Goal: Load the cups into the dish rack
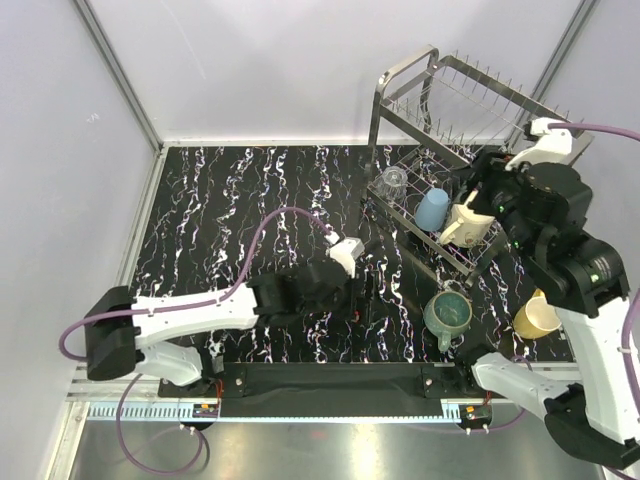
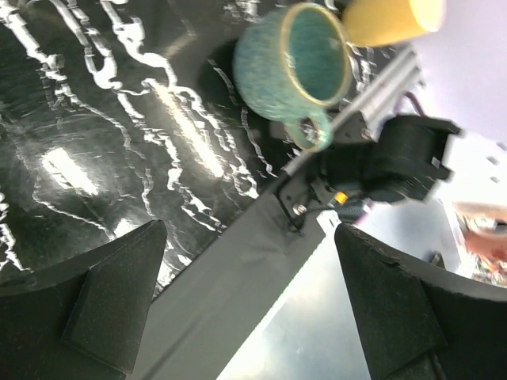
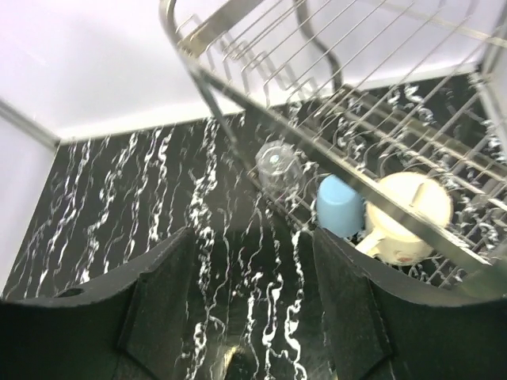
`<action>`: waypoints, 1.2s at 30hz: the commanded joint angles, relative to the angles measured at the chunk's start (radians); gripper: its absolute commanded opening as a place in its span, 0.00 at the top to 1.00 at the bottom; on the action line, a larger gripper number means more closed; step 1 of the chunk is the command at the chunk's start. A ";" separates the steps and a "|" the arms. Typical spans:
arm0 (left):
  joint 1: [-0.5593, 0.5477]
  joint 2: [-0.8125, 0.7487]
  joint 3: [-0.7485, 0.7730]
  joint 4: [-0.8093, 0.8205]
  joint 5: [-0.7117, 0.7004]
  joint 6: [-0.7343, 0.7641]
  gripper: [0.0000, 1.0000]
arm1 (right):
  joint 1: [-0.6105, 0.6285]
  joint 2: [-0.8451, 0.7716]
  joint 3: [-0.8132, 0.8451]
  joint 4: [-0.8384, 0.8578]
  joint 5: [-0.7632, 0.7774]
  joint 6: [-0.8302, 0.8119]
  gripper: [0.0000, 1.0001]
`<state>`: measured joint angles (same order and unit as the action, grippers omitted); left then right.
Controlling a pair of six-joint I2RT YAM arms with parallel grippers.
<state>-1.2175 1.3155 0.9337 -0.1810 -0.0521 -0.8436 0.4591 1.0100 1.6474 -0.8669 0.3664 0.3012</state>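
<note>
The dish rack [image 1: 470,110] stands at the back right. On its lower tier sit a clear glass tumbler [image 1: 393,181], a light-blue cup [image 1: 432,209] and a cream mug [image 1: 466,222]. My right gripper [image 1: 480,195] is high up at the rack's upper tier, well clear of the cream mug, open and empty. Its wrist view looks down past the rack's wires [image 3: 238,111] at the tumbler [image 3: 277,164], blue cup [image 3: 341,204] and cream mug [image 3: 408,214], with the gripper [image 3: 253,277] over the table. A teal mug [image 1: 448,312] and a yellow mug [image 1: 536,316] stand on the table at the front right. My left gripper [image 1: 360,295] is open, left of the teal mug [image 2: 293,59].
The black marbled tabletop [image 1: 250,210] is walled by white panels at the back and left. A black rail [image 1: 330,378] with the arm bases runs along the near edge. The left wrist view shows that rail [image 2: 238,269] between its fingers and the yellow mug [image 2: 392,20] behind the teal one.
</note>
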 commanded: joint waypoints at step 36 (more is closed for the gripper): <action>-0.119 0.812 0.768 -0.206 -0.259 -0.206 0.08 | 0.003 -0.251 0.104 -0.333 -0.098 -0.008 0.27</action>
<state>-1.3464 2.1033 1.6745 -0.4206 -0.2466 -1.0035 0.4591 0.7715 1.7542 -1.2018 0.2684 0.3237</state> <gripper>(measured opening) 0.929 0.731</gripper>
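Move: The green mug stands about 18 cm to my left hand's right, roughly level with it fore and aft, and some 13 cm below. The yellow mug is some 37 cm to my right, about level too; on the rack's lower shelf the blue cup lies around 20 cm ahead and 15 cm right, the cream mug about 19 cm ahead and 23 cm right. From my right hand the green mug is about 14 cm back, 5 cm right and 39 cm below. My left hand sweeps about 15 cm to the right towards the green mug, sinking some 9 cm, mostly after the first stretch, and rolling its fingers about 15 degrees steeper; they stay wide open and ease to a near stop close by it. Meanwhile my right hand dips about 5 cm, then rises and draws back some 11 cm from the rack, slightly right, settling near its starting height. ##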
